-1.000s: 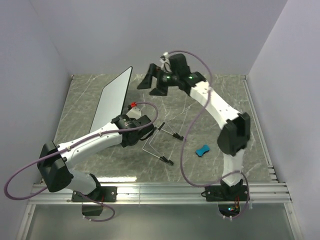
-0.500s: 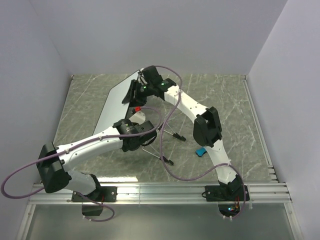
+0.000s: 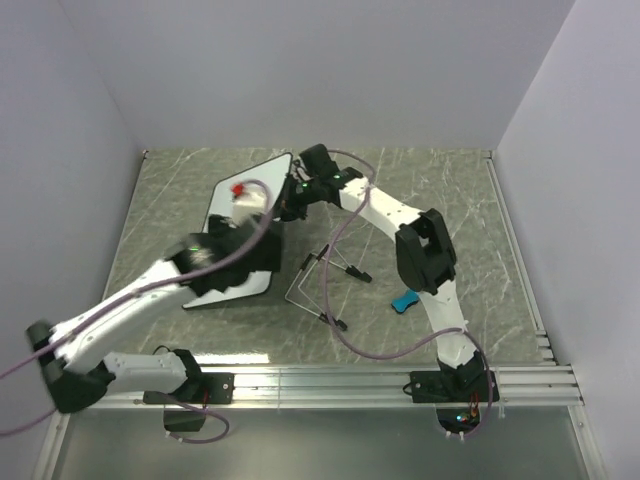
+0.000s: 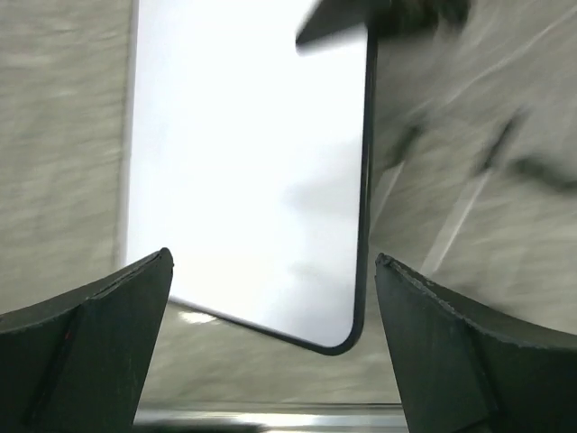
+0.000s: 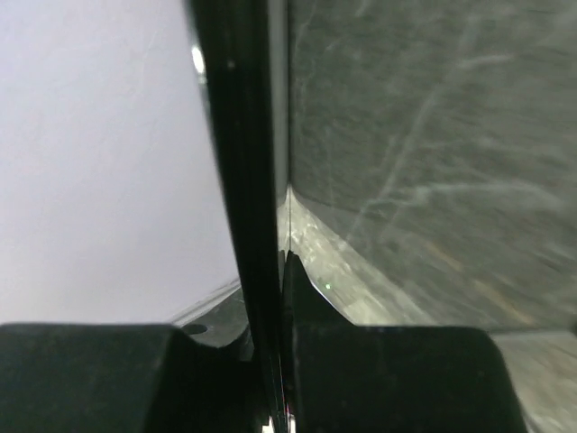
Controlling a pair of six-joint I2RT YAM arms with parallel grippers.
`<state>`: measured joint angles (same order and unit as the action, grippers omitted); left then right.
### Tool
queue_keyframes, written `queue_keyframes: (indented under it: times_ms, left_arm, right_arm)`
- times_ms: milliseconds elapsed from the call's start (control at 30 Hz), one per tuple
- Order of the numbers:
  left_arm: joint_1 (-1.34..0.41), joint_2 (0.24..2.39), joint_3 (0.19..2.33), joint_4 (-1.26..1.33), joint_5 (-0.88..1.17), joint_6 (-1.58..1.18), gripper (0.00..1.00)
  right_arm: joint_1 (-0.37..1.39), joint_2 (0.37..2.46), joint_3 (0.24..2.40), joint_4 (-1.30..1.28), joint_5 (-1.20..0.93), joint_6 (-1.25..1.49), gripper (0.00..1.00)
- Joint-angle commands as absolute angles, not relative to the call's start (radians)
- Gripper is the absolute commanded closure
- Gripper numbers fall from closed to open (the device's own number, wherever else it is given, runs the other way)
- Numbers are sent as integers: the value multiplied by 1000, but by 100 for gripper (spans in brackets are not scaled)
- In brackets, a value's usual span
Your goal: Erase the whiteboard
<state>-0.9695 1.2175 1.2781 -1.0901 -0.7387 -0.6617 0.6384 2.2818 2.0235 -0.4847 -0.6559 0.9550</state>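
Observation:
The whiteboard (image 3: 264,173) lies tilted low over the table at back left, its face blank. In the left wrist view the whiteboard (image 4: 243,171) shows white with a thin black frame and one rounded corner. My right gripper (image 3: 296,196) is shut on its far right edge; in the right wrist view my right gripper (image 5: 283,271) pinches the black frame (image 5: 236,162). My left gripper (image 3: 250,268) hovers over the board's near right corner, blurred. In its own view my left gripper (image 4: 270,361) is open and empty. The black wire stand legs (image 3: 322,282) lie apart on the table.
A small blue eraser block (image 3: 405,300) lies on the marble table (image 3: 450,190) right of the stand, beside the right arm. Grey walls close the back and both sides. An aluminium rail (image 3: 320,380) runs along the near edge.
The board has gone from standing on edge to lying tilted low. My right gripper came left and closed on its edge. My left arm swung left and now hangs over the board.

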Motion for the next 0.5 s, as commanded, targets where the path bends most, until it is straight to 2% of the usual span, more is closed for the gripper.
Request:
queue_keyframes:
  times_ms: [0, 67, 133, 233, 367, 467]
  left_arm:
    - [-780, 1041, 1306, -800, -373, -602, 1]
    - [-587, 1003, 1264, -729, -194, -557, 1]
    - [-475, 1017, 1256, -686, -38, -525, 1]
    - [-386, 1078, 1252, -635, 84, -500, 1]
    - [-230, 1114, 1204, -467, 415, -541, 1]
    - [-178, 1161, 1192, -364, 541, -563, 1]
  right_arm:
    - [525, 2039, 1880, -197, -699, 917, 100]
    - [453, 1991, 1786, -134, -719, 945, 100]
    - [411, 1938, 1746, -74, -758, 953, 100]
    - [342, 1889, 1703, -3, -834, 978, 100]
    - [288, 1821, 1639, 109, -916, 1052, 100]
    - [265, 1761, 1545, 297, -1001, 1190, 100]
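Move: My right hand already grips the whiteboard's right edge; the board's middle lies about 10 cm to its left, 5 cm back and slightly lower. The wire stand sits on the table some 11 cm back and 14 cm right of that hand, 15 cm below. From my empty, open left hand, the board's middle is roughly 10 cm ahead, 6 cm left and 10 cm below; the stand lies about 4 cm ahead, 18 cm right and 22 cm down. Keeping the whiteboard's edge pinched, I carry it with my right hand about 19 cm to the right, also forward and up by some 9 cm each, turning it clockwise. My open left hand goes forward about 10 cm, first rising and then sinking partway back, while rolling some 40 degrees so its left side drops; its fingers stay wide and end close by the board's near-left corner. ##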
